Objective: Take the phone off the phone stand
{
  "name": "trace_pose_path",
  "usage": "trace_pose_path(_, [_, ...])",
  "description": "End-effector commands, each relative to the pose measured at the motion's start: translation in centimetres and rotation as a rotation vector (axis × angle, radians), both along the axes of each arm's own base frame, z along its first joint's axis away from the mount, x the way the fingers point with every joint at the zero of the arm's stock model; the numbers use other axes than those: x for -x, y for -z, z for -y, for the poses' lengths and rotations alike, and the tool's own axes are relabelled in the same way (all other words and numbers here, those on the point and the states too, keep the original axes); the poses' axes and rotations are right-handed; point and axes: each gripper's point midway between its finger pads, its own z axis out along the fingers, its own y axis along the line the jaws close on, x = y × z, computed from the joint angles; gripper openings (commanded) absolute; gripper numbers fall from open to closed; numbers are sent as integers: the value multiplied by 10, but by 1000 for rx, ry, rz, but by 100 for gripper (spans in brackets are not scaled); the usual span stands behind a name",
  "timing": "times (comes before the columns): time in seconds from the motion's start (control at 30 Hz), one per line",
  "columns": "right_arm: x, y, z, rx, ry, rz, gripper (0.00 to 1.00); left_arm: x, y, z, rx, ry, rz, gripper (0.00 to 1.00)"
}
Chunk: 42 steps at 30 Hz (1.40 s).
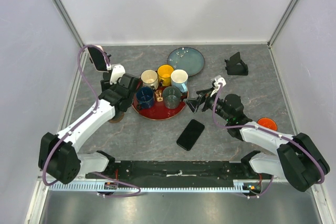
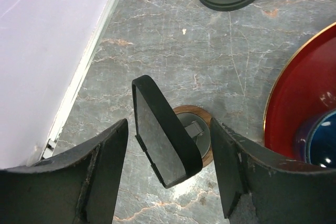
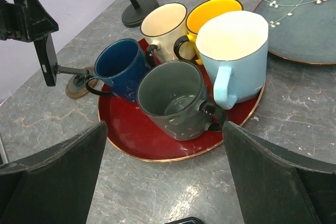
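In the left wrist view the phone (image 2: 160, 140), a black-edged slab with a grey reflective face, stands tilted on a phone stand (image 2: 195, 129) with a round wooden base. My left gripper (image 2: 169, 145) is open and straddles the phone, with a gap showing on each side. The right wrist view shows the same phone (image 3: 49, 59) on its stand (image 3: 76, 88), under the left gripper (image 3: 23, 17). From above, the left gripper (image 1: 119, 106) hides the phone. My right gripper (image 1: 197, 103) is open and empty, well above the table beside the red tray (image 3: 126, 140).
The red tray (image 1: 157, 115) holds several mugs. Behind it lies a blue plate (image 1: 186, 60). Another phone (image 1: 97, 59) sits on a tall stand at the far left. A black phone (image 1: 190, 134) lies flat at centre. An empty black stand (image 1: 236, 65) is at the back right.
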Motion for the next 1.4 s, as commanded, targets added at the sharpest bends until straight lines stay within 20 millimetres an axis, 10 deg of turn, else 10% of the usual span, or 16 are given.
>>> trace_pose_path(0.0, [-1, -26, -5, -21, -15, 82, 98, -7, -10, -4, -14, -76, 69, 69])
trace_pose_path(0.8, [-1, -25, -7, -10, -20, 80, 98, -2, -60, 11, -46, 1, 79, 3])
trace_pose_path(1.37, [5, -28, -11, -13, -56, 53, 98, 13, -133, 55, 0, 180, 213, 2])
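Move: The black phone on the small wooden-based stand is already between the left hand's open fingers; its middle is about 2 cm ahead and 5 cm below, centred sideways. The blue mug stands some 8 cm ahead and 14 cm to the right, about 12 cm below; the pink phone on its own stand is roughly 23 cm ahead and 4 cm left, some 4 cm lower. From the right hand, the black phone lies about 35 cm left, 2 cm ahead and 5 cm lower. The black phone's upper part is pinched across its thickness as the left hand sinks about 1 cm and shuts its fingers on it, then is drawn off the stand's plate: up by nearly 10 cm, speeding up, and later also to the right by almost 5 cm, towards the mug tray's side, with the wrist turning some 10 degrees clockwise at the end. ##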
